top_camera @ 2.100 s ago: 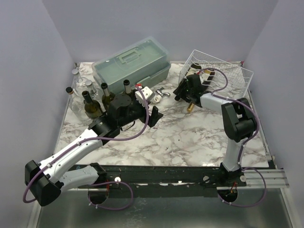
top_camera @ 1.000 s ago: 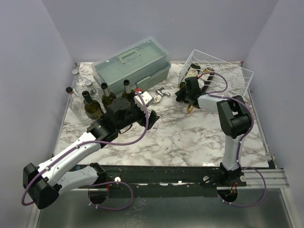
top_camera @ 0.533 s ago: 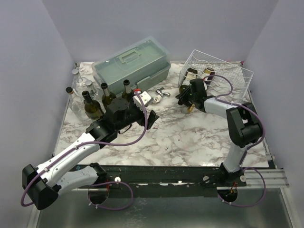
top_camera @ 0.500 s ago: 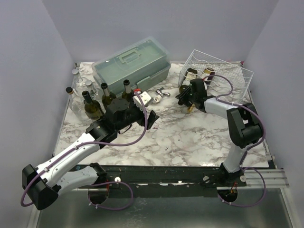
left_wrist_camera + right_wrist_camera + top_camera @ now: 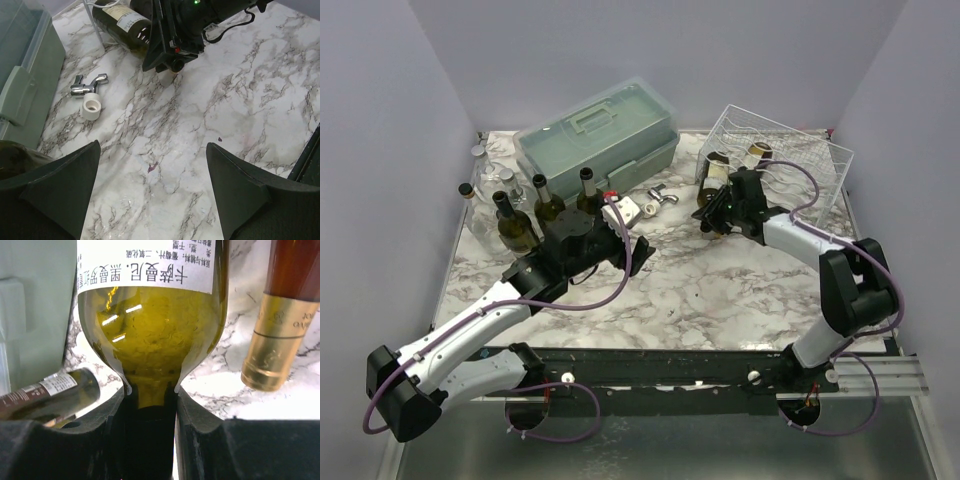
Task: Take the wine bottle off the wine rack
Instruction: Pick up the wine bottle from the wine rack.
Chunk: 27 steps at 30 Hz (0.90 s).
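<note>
The white wire wine rack (image 5: 800, 165) stands at the back right of the marble table. A green wine bottle (image 5: 150, 330) with a white label lies at the rack's left end (image 5: 717, 170), its neck pointing toward me. My right gripper (image 5: 720, 208) is shut on that neck, and its fingers (image 5: 200, 425) press both sides of the glass. The left wrist view shows the same dark bottle (image 5: 122, 20) and the right gripper (image 5: 175, 45). My left gripper (image 5: 635, 243) hovers open over bare marble mid-table (image 5: 155, 185), holding nothing.
A pale green toolbox (image 5: 595, 135) sits at the back left, with several upright bottles (image 5: 545, 200) and jars (image 5: 485, 175) in front of it. A metal tap fitting (image 5: 87, 85) and a white ring (image 5: 92, 106) lie between the arms. A gold-capped bottle (image 5: 272, 340) lies beside the held one.
The rack has not moved. My right arm's elbow has swung out to the right and its gripper has shut on the bottle neck. The left arm has barely moved.
</note>
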### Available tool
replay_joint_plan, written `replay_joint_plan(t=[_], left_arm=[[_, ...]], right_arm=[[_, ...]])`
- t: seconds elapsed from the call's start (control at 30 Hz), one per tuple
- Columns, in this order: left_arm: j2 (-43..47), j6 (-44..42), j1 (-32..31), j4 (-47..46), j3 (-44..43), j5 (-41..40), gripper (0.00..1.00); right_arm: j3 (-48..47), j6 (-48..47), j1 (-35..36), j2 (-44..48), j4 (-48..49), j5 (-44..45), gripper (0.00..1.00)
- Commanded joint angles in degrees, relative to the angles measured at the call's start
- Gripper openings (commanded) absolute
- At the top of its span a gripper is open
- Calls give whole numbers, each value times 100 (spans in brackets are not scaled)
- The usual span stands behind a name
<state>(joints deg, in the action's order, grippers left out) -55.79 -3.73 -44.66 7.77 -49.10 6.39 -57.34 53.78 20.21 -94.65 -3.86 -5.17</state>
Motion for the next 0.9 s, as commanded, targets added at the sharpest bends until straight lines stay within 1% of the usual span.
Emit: replay_joint_plan(t=[0.0, 0.03, 0.33, 0.47, 0.6, 0.77, 0.87], left_arm=[[68, -32, -45, -159, 98, 9, 88], [68, -38, -49, -170, 110, 15, 88], [86, -115, -99, -271, 195, 27, 88], [102, -233, -133, -289, 232, 177, 88], [175, -455, -175, -346, 290, 510, 89], [416, -930, -263, -486, 481, 1173, 89], [545, -1128, -347, -590, 606, 1365, 90]], right_arm=[[101, -436, 9, 613, 395, -153, 0], [140, -456, 10, 689, 223, -180, 0], [477, -618, -17, 1286, 37, -412, 0], [515, -693, -41, 1483, -62, -660, 0], [582, -843, -34, 1662, -174, -1132, 0], [697, -1222, -35, 2027, -587, -1393, 0], [780, -1324, -34, 2226, -767, -1599, 0]])
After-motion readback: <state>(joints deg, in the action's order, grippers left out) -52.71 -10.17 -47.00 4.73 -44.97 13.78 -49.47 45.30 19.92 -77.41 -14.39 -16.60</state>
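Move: The right hand already pinches the wine bottle by its neck; the bottle's middle is about 9 cm ahead, 1 cm right and slightly above the fingers, its base end still in the rack. The rack's middle lies some 20 cm ahead and 15 cm right; the gold-necked bottle in it, about 14 cm ahead and 9 cm right. The faucet is roughly 9 cm ahead, 11 cm left. From the left hand the wine bottle is about 25 cm ahead, 15 cm right, 13 cm lower. Steadily back towards its own base, about 8.5 cm, the right hand draws the wine bottle out of the rack base-last, rising all the while, fastest near the end, and swinging some 15 degrees counter-clockwise as it keeps its grip on the neck. Late on, the empty, open left hand eases back about 3 cm and slightly right, turning a little clockwise. ##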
